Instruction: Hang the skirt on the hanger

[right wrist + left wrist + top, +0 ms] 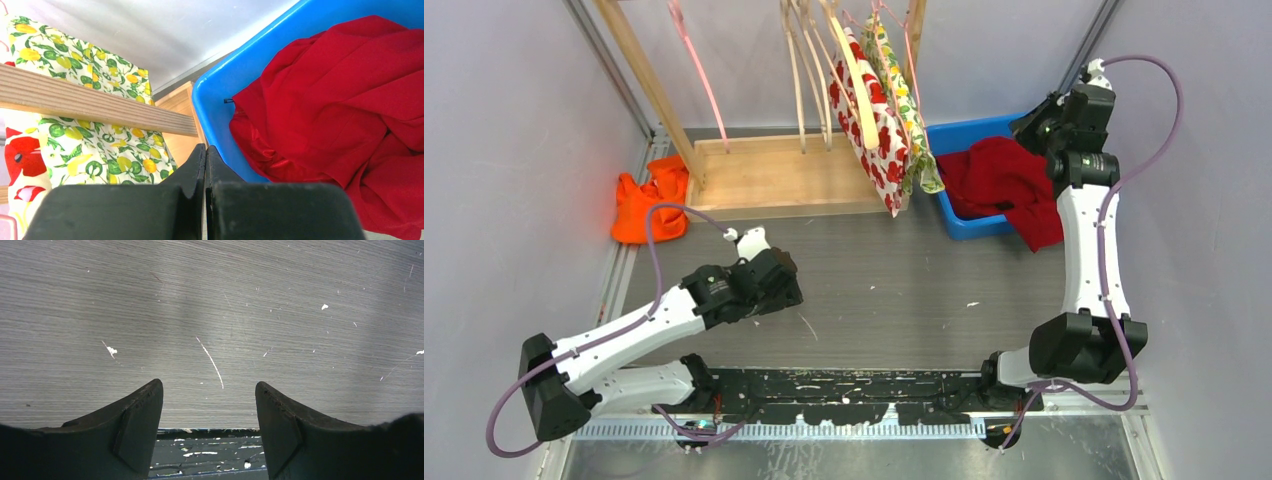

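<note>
A red garment [1004, 180] lies bunched in a blue bin [969, 135] at the back right, one part draped over the bin's front rim. My right gripper [1032, 122] hovers above the bin's far left side, shut with nothing between its fingers. In the right wrist view it [205, 148] points at the bin wall [235, 80], with the red garment [340, 100] to its right. Bare wooden hangers [799, 60] and a pink hanger [694, 60] hang on the rack. My left gripper [784, 285] is open and empty over the bare table [210, 315].
A red-poppy skirt [874, 130] and a lemon-print skirt [914, 120] hang on the rack's hangers, close to the bin. The wooden rack base [774, 180] spans the back. An orange cloth [649, 200] lies at the back left. Grey walls close in both sides.
</note>
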Available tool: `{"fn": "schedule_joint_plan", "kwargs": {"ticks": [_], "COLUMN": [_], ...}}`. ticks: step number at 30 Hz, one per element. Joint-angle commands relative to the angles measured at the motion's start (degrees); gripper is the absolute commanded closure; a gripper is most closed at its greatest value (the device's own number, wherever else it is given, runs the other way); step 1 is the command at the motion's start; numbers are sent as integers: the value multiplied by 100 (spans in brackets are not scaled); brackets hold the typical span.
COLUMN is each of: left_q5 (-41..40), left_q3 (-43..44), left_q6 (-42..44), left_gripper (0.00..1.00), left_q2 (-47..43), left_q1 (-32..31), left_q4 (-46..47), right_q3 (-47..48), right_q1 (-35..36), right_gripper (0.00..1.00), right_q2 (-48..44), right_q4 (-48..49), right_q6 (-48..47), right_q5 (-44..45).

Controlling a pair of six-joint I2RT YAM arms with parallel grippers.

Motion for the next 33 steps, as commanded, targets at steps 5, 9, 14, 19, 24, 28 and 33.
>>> {"fn": "schedule_joint_plan", "kwargs": {"ticks": [5, 9, 14, 19, 24, 28, 33], "left_q5": [-78, -31, 144, 442, 641, 716, 707], "left_q3": [-55, -291, -467, -608, -543, -497, -500], "left_q6": [46, 118, 307, 422, 577, 632, 651], "left_gripper": [32, 31, 22, 13, 6, 6, 6], "left_q2": [-397, -567, -464, -179, 162, 312, 319], "left_q1": [23, 16, 21, 26, 30, 25, 26], "left_q4": [377, 601, 902, 1239, 1439, 1557, 1578], "right_q3": [376, 234, 563, 1097, 1704, 1964, 1993], "right_q1": [-9, -11, -8, -3, 197, 442, 626], "right_gripper": [99, 85, 56, 55, 52, 46, 42], "right_q2": [-424, -288, 933, 2178, 3189, 3691, 4111], "right_q4": [-410, -503, -823, -828, -849, -867, -687], "right_q6": [-350, -297, -411, -432, -381, -378, -263], "right_q5": [-83, -121, -48, 318, 594, 960, 1242]}}
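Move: The red skirt lies bunched in the blue bin, its middle about 5 cm ahead of the right hand, 5 cm to its right and some 29 cm below. The bin's own middle is about 8 cm ahead and 7 cm right, just as low. The hanging lemon skirt is about 19 cm to the hand's left, 3 cm ahead and 5 cm lower. From the left hand the red skirt lies roughly 31 cm ahead, 45 cm right and 8 cm below. Ease the shut, empty right gripper back about 2 cm and start opening it, then plunge some 24 cm down and forward into the bin, tipping the fingers down about 35 degrees and opening them past half, over the left part of the red skirt. Let the left gripper open wider while it drifts about 3 cm right and down. ##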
